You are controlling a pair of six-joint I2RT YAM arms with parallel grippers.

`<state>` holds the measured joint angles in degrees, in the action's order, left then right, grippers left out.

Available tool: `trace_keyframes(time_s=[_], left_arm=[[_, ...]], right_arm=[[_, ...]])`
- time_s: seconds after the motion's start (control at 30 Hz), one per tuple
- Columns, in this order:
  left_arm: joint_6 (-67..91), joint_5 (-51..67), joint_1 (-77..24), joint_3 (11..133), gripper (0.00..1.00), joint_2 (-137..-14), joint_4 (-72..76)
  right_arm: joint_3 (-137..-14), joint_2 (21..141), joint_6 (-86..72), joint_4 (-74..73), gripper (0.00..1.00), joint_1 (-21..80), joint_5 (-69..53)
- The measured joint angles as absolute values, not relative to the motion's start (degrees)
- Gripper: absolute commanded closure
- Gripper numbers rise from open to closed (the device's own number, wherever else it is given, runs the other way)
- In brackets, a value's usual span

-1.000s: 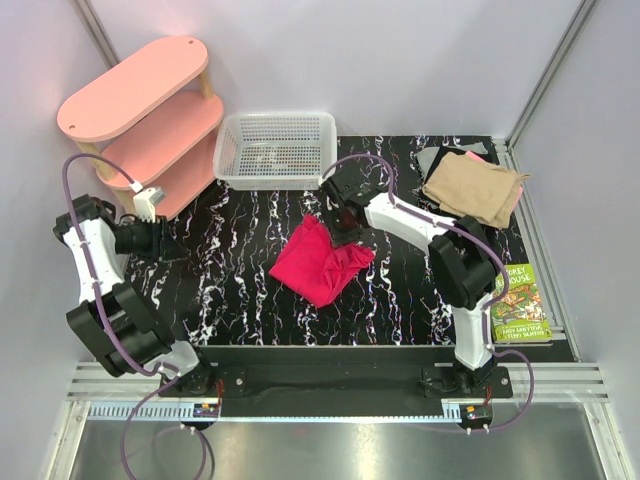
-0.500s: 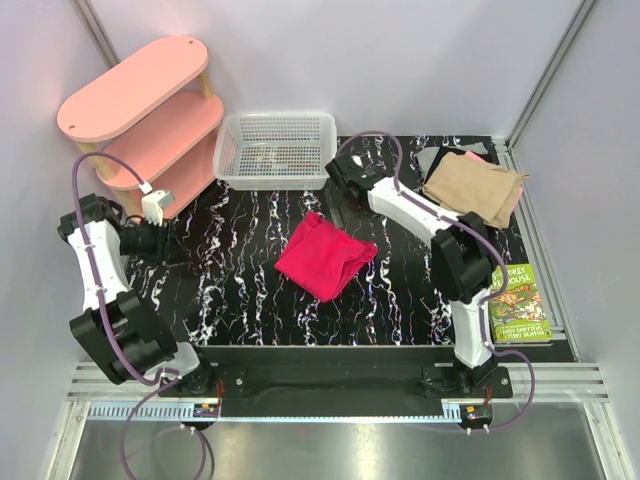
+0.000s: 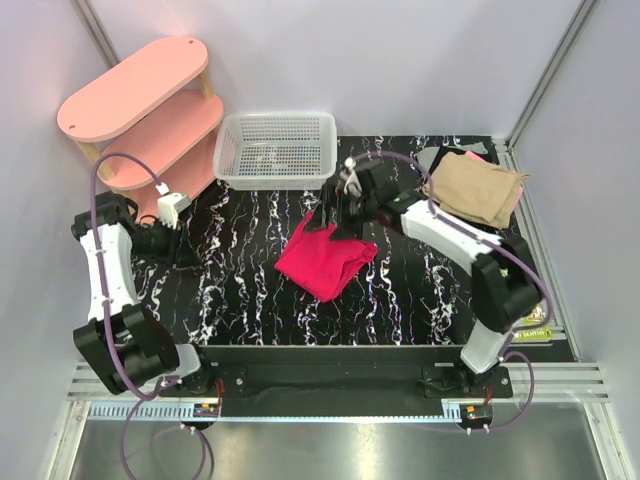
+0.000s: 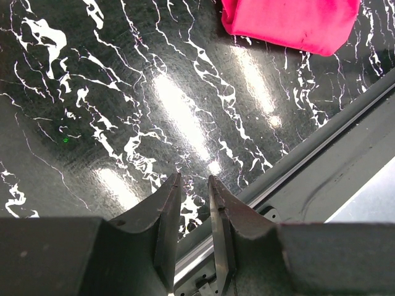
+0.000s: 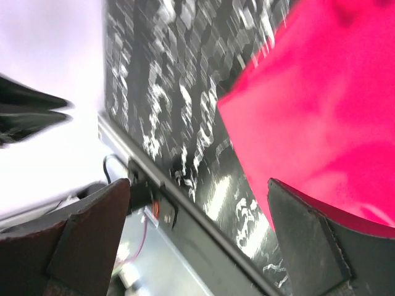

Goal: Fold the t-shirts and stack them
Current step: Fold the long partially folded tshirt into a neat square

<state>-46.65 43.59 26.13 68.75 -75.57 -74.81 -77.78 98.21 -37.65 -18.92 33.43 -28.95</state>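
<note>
The crimson-pink t-shirt (image 3: pixel 325 260) lies folded on the black marbled table (image 3: pixel 240 290). It also fills the right of the right wrist view (image 5: pixel 321 111) and shows at the top of the left wrist view (image 4: pixel 290 21). My right gripper (image 3: pixel 340 208) (image 5: pixel 197 182) hovers over the shirt's far edge, open wide with nothing between its fingers. At the back right a tan t-shirt (image 3: pixel 475 188) tops a stack, with grey (image 3: pixel 436 158) and pale pink (image 3: pixel 472 155) edges showing under it. My left gripper (image 3: pixel 182 248) (image 4: pixel 194 179) is at the table's left, jaws a narrow gap apart and empty.
A white mesh basket (image 3: pixel 275 150) stands at the back centre, just behind the right gripper. A pink three-tier shelf (image 3: pixel 140 110) is at the back left. A green book (image 3: pixel 528 318) lies at the right edge, partly behind the right arm.
The right gripper opened and let go of the crimson-pink shirt, drew back toward the basket, then came forward over the shirt's far edge. The shirt now lies flatter. The left arm shifted slightly right.
</note>
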Motion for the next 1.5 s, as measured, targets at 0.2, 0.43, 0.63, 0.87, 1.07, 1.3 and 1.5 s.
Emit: trace_keyframes(time_s=[0.2,0.43,0.63,0.87,1.07,1.3,1.5], left_arm=[[-46.2,42.2,25.4,68.5,0.71,-74.9,-74.5],[-45.6,41.1,23.0,68.2,0.71,-74.6,-74.2],[-42.8,39.5,15.2,68.2,0.7,-73.6,-73.7],[-33.9,36.3,-5.1,68.5,0.71,-73.7,-69.9],[-25.7,36.2,-15.4,68.5,0.72,-79.0,-65.0],[-21.0,35.1,-20.6,69.3,0.73,-90.8,-61.2],[-19.2,34.2,-24.9,70.8,0.74,-98.0,-58.4]], right_arm=[[-68.7,107.0,-43.3,-14.4,0.0,32.8,-35.5],[-63.6,109.6,-45.6,-9.8,0.0,30.1,-38.7],[-61.0,110.2,-48.8,-4.3,0.0,29.2,-43.2],[-68.4,104.4,-48.0,-11.3,0.0,27.9,-44.4],[-80.8,103.9,-42.2,-14.7,0.0,20.1,-45.2],[-87.2,117.4,-34.5,-20.1,0.0,15.4,-45.5],[-90.4,127.6,-30.4,-25.7,0.0,15.4,-46.0]])
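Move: The red t-shirt's middle lies about 4 cm back and 1 cm left of the right hand, some 14 cm below; its far-right edge is about 6 cm ahead and 5 cm right of that hand. The white basket is about 23 cm ahead and 13 cm left of the right hand, the tan folded stack 14 cm ahead and 35 cm right. From the left hand the t-shirt is about 31 cm right, 3 cm ahead and 14 cm down. The right hand, fingers staying wide open, dips about 13 cm and a little back to low over the middle of the t-shirt and pauses, then lifts, swings forward and a bit right, and sinks again with its fingers tipping down around the far-right edge. The left hand sweeps right about 20 cm towards the t-shirt's near-left edge, then sinks, turning clockwise and tipping its fingers more steeply down, their narrow gap unchanged. ##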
